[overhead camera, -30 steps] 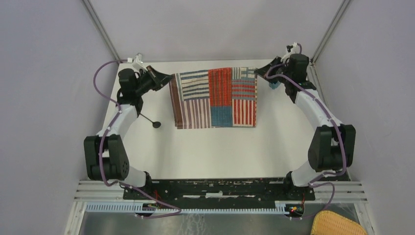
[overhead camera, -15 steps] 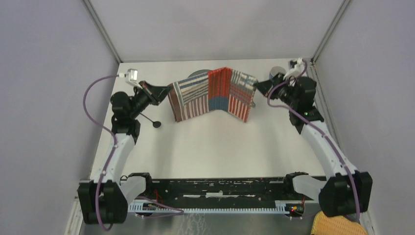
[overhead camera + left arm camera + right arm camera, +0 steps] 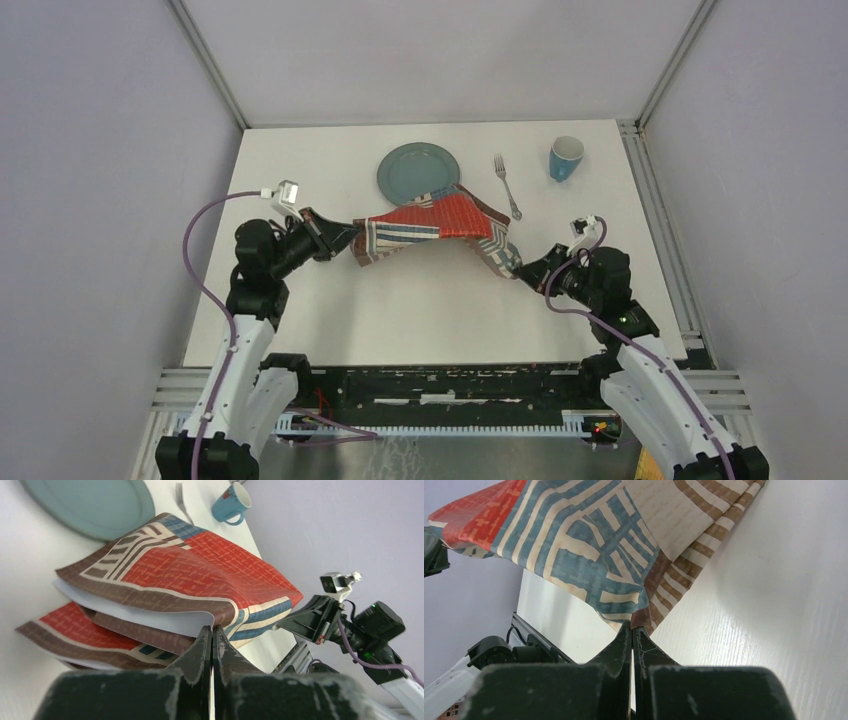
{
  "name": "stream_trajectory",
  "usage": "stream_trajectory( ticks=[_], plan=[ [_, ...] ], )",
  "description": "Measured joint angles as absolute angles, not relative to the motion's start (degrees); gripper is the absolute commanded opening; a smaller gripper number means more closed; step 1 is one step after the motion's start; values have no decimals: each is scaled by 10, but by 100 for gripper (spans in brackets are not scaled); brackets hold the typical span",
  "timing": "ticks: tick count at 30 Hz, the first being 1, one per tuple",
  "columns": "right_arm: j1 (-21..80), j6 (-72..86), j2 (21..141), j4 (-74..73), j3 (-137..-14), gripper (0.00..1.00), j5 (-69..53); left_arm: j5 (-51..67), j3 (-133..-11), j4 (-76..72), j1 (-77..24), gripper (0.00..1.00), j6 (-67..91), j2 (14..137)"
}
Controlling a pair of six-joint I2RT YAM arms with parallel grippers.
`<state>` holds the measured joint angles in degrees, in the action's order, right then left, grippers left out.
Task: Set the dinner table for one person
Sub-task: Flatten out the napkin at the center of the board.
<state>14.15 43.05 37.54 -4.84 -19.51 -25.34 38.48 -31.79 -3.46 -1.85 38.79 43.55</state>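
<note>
A striped patchwork placemat [image 3: 430, 225] hangs folded and sagging above the middle of the white dinner table [image 3: 420, 310]. My left gripper [image 3: 350, 238] is shut on its left corner, and the jaws pinch the cloth edge [image 3: 212, 628]. My right gripper [image 3: 518, 272] is shut on the right corner, where the fingertips clamp the brown-striped fold [image 3: 631, 625]. Behind the placemat a teal plate [image 3: 415, 168] lies flat on the table. A fork [image 3: 506, 186] lies to its right. A blue cup [image 3: 565, 157] stands further right.
Metal rails [image 3: 655, 220] edge the table and grey walls close in on three sides. In the left wrist view the plate [image 3: 90, 505], the cup [image 3: 229, 502] and the right arm's wrist [image 3: 370, 625] show beyond the placemat [image 3: 200, 570].
Both arms have pulled the placemat from the far side toward the near side and lowered it. The plate and fork it hid now show. The cloth has gone from spread to folded.
</note>
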Motion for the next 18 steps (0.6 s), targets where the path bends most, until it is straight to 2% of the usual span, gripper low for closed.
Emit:
stream_trajectory(
  ticks=[3,4,6,7,9,11,12,14,16,17,18],
  plan=[
    [142,423,347,-90,-207,0,-252,370,-329,22,-18,2,387,422],
    [142,421,336,-105,-211,5,-252,363,-335,41,-18,2,387,416],
    [142,421,318,-131,-216,31,-251,353,-347,76,-18,4,387,402],
    [142,422,309,-144,-218,37,-251,348,-352,89,-18,8,387,396],
    [142,420,290,-176,-225,41,-248,339,-368,123,-18,17,388,386],
    [142,416,276,-203,-235,41,-241,331,-381,143,-18,5,388,383],
    [142,415,272,-216,-242,40,-237,328,-386,150,-18,3,388,383],
    [142,410,268,-236,-257,43,-227,324,-388,160,-18,13,388,381],
    [142,406,268,-247,-268,44,-218,319,-388,169,-18,27,389,378],
    [142,406,268,-250,-271,45,-216,317,-388,172,-18,40,390,377],
    [142,405,268,-254,-273,46,-213,316,-388,175,-18,45,393,376]
  ],
)
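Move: Each hand holds a near corner of the napkin, and the napkin's billowing middle is about 15 cm ahead, 16 cm right and some 16 cm below the left hand. From the right hand that middle is about 18 cm ahead, 17 cm left and 6 cm below. The plate lies some 43 cm ahead of the right hand and 21 cm left, the fork 36 cm ahead and 3 cm right, both about 13 cm down. Both hands ease back from the plate with the napkin's near corners and then start to let go: the right draws back about 3 cm while rising as much and drifting right, its fingers opening to nearly half and giving up its pinch on the corner. The left goes back about 2 cm and slightly outward to its left, tipping down and turning counter-clockwise by some 5 to 10 degrees each, and its fingers only begin to part at the end, with the napkin's edge still at their tips. ##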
